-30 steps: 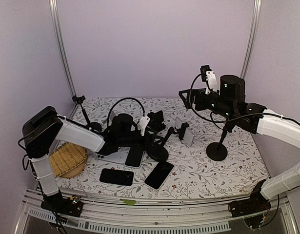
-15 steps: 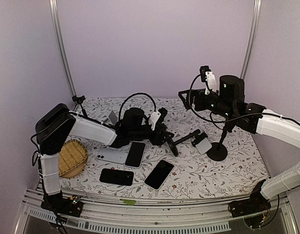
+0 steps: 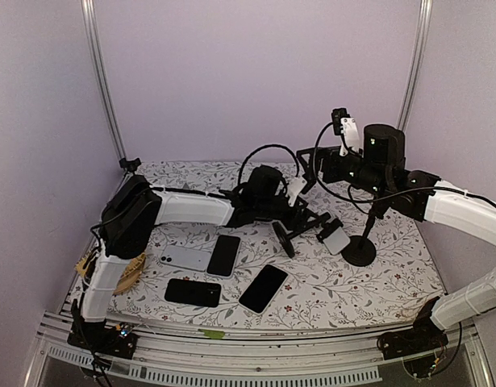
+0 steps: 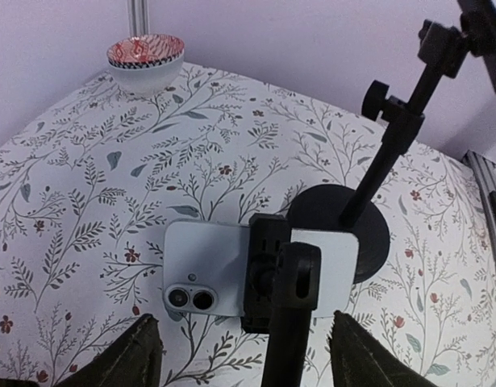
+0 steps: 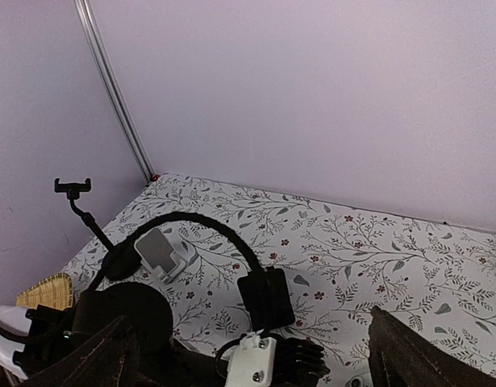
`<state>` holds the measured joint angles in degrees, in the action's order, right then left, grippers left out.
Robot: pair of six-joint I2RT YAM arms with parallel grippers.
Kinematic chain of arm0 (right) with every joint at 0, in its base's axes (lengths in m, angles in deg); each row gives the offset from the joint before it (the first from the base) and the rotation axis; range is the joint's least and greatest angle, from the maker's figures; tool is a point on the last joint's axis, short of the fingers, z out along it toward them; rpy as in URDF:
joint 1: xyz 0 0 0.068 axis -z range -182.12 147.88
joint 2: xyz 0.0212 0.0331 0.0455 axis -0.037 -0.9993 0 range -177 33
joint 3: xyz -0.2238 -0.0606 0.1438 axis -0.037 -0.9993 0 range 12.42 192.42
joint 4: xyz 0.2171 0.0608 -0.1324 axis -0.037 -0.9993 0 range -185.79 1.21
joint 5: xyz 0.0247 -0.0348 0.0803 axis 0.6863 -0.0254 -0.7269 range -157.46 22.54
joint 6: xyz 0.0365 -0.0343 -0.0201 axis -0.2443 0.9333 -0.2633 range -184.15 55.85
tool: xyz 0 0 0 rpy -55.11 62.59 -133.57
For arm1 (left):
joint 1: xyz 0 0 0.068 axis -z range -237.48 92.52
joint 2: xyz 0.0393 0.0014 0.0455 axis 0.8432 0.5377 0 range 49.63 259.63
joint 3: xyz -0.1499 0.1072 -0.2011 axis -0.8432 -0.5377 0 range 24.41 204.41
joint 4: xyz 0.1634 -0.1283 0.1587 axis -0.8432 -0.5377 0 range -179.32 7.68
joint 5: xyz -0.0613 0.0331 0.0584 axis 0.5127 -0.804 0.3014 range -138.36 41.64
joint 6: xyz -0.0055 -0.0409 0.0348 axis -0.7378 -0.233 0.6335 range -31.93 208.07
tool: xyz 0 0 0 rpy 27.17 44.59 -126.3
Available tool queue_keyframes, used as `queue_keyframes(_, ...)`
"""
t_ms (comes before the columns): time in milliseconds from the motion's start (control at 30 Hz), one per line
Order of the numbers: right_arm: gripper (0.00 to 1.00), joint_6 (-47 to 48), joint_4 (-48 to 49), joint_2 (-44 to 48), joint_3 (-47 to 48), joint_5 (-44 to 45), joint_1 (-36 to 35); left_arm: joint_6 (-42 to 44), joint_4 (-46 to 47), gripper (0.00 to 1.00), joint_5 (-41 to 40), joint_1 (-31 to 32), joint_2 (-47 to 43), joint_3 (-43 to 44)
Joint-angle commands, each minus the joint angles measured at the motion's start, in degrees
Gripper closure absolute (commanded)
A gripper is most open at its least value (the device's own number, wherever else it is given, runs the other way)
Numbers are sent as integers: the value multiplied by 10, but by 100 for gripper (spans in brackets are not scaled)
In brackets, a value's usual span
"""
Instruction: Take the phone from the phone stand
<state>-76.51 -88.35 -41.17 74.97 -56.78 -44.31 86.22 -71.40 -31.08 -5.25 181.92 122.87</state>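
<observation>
A light-blue phone (image 4: 203, 270) with two camera lenses sits crosswise in the black clamp of a phone stand (image 4: 272, 266). In the top view the stand (image 3: 283, 239) lies tipped, its round base up on edge, and the phone (image 3: 336, 239) is low by the table. My left gripper (image 4: 246, 326) is open, its fingers (image 4: 143, 355) wide on either side of the stand's stem without touching it. It also shows in the top view (image 3: 309, 218). My right gripper (image 3: 310, 165) is open and empty, held high above the table's back.
A second black stand (image 3: 360, 250) stands just right of the phone, and also shows in the left wrist view (image 4: 344, 230). A white phone (image 3: 183, 258) and three black phones (image 3: 223, 255) (image 3: 193, 292) (image 3: 263, 289) lie in front. There are also a wicker basket (image 3: 127, 270), a patterned bowl (image 4: 145, 58), a small clamp stand (image 3: 131, 165) and a white holder (image 5: 160, 251).
My left arm has swung right across the table. The stand went from upright to tipped over and the phone moved right and down, next to the second stand's base. The right arm is still.
</observation>
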Motion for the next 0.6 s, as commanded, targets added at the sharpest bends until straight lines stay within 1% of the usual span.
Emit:
queue_keyframes(0, 1, 8, -2, 19, -3, 12, 3, 15, -96, 28, 8, 6, 56, 91)
queue_keyframes(200, 1, 11, -2, 25, -8, 18, 4, 22, -145, 27, 16, 14, 117, 179)
queue_keyframes(400, 1, 11, 0, 25, -10, 15, 3, 25, -163, 27, 6, 20, 143, 216)
queue_keyframes(567, 1, 12, -1, 25, -11, 15, 4, 21, -175, 29, -1, 26, 164, 252)
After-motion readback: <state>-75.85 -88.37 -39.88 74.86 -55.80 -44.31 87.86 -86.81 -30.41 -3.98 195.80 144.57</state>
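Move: The tipped phone stand's pole top lies close in front of the left hand's open fingers, about 4 cm to its right, level fore and aft and 2 cm lower. The clamped phone is some 8 cm right, 1 cm farther out and 5 cm down. The tipped round base is 8 cm left, 3 cm back and 7 cm down; the other stand's base is about 13 cm right, 4 cm back and 11 cm down. From the right hand the pole top lies roughly 7 cm right, 1 cm ahead and 22 cm below. No fresh contact can be made out as the left hand closes in on the tipped stand, sinking about 4 cm and going nearly 4 cm right towards the clamp and phone, mostly early on, then easing almost to a stop. Its fingers tip down some 5 degrees and stay open, the pole top ending close by one fingertip. ##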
